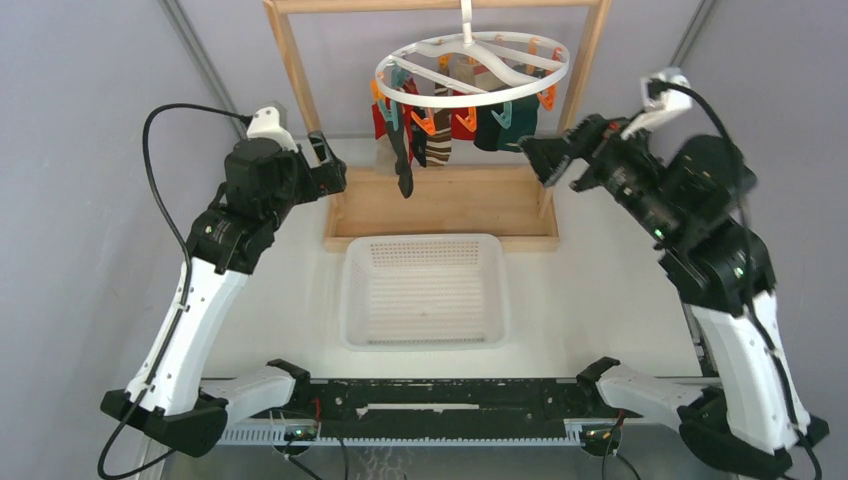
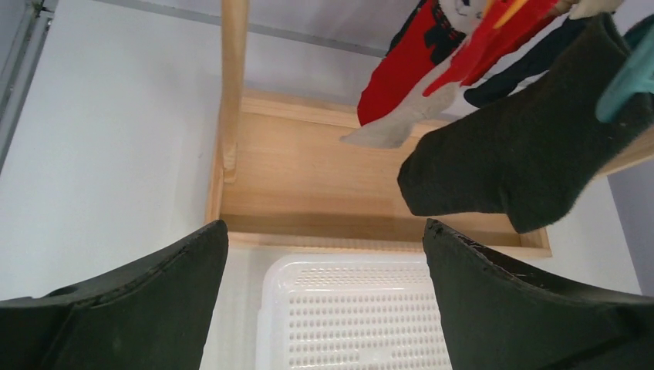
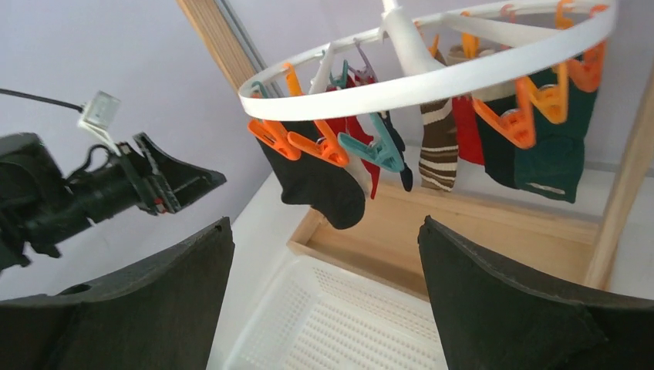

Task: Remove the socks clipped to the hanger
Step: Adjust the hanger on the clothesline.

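The round white hanger hangs from the top bar of a wooden rack, with several socks clipped under it by orange and teal clips. In the right wrist view the hanger ring carries a black sock, a striped sock and a dark green sock. My left gripper is open to the left of the socks, by the rack's left post. A dark sock and a red sock hang above and right of its empty fingers. My right gripper is open and empty, just right of the socks.
The wooden rack has a flat base tray and two upright posts flanking the hanger. A white perforated basket sits on the table in front of the rack, between both arms, with nothing in it. Grey walls close in on the left, right and back.
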`<state>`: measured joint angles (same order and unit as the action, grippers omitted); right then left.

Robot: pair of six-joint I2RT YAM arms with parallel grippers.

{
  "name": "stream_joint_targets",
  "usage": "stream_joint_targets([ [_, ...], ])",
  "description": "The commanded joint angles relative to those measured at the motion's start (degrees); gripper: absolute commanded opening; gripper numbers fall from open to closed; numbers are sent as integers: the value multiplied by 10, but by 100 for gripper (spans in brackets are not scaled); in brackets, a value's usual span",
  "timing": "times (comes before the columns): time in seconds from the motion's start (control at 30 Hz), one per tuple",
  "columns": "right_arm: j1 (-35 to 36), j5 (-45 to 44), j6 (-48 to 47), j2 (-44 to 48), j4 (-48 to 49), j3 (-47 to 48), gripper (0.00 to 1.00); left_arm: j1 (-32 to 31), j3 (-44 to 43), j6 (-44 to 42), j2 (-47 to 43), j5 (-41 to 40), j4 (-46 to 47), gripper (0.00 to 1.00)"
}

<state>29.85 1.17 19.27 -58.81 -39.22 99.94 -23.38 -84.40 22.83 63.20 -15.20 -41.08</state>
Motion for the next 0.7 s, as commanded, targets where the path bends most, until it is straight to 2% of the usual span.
stream_joint_targets([
  [0.0,35,-42,-55,-62,-12,48,95,29,-35,-23,-5,47,13,100],
  [0.13,102,-63,-95,-90,-22,73,94,39,-17,-46,5,80,67,100],
  [0.33,209,-143,-132,-65,41,-24,94,52,45,-60,22,125,177,100],
  [0.5,236,-167,-132,-67,46,-44,94,53,77,-71,67,165,261,100],
  [0.67,233,-165,-94,-20,84,-138,94,53,104,-86,105,187,346,100],
])
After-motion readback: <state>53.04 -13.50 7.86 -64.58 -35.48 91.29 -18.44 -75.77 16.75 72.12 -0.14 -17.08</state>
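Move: Ahead of both open hands hangs the hanger, its ring's middle about 22 cm ahead of the left hand, 23 cm to its right and 5 cm higher. From the right hand it is some 30 cm ahead, 9 cm left and 10 cm lower. The dark sock hangs about 14 cm ahead of the left hand, 12 cm right and 9 cm lower; the green sock is around 22 cm ahead of the right hand, 1 cm left and 16 cm below. Swinging in before the hanger, the right hand first edges forward, then draws back to its starting reach while travelling about 9 cm left and 8 cm down; its left side rolls down and the wrist turns slightly counter-clockwise. The left hand rises a little, then pushes forward about 8 cm, drifting right and dipping towards the dark sock, turning some 10 degrees clockwise. Both grippers stay wide open. ##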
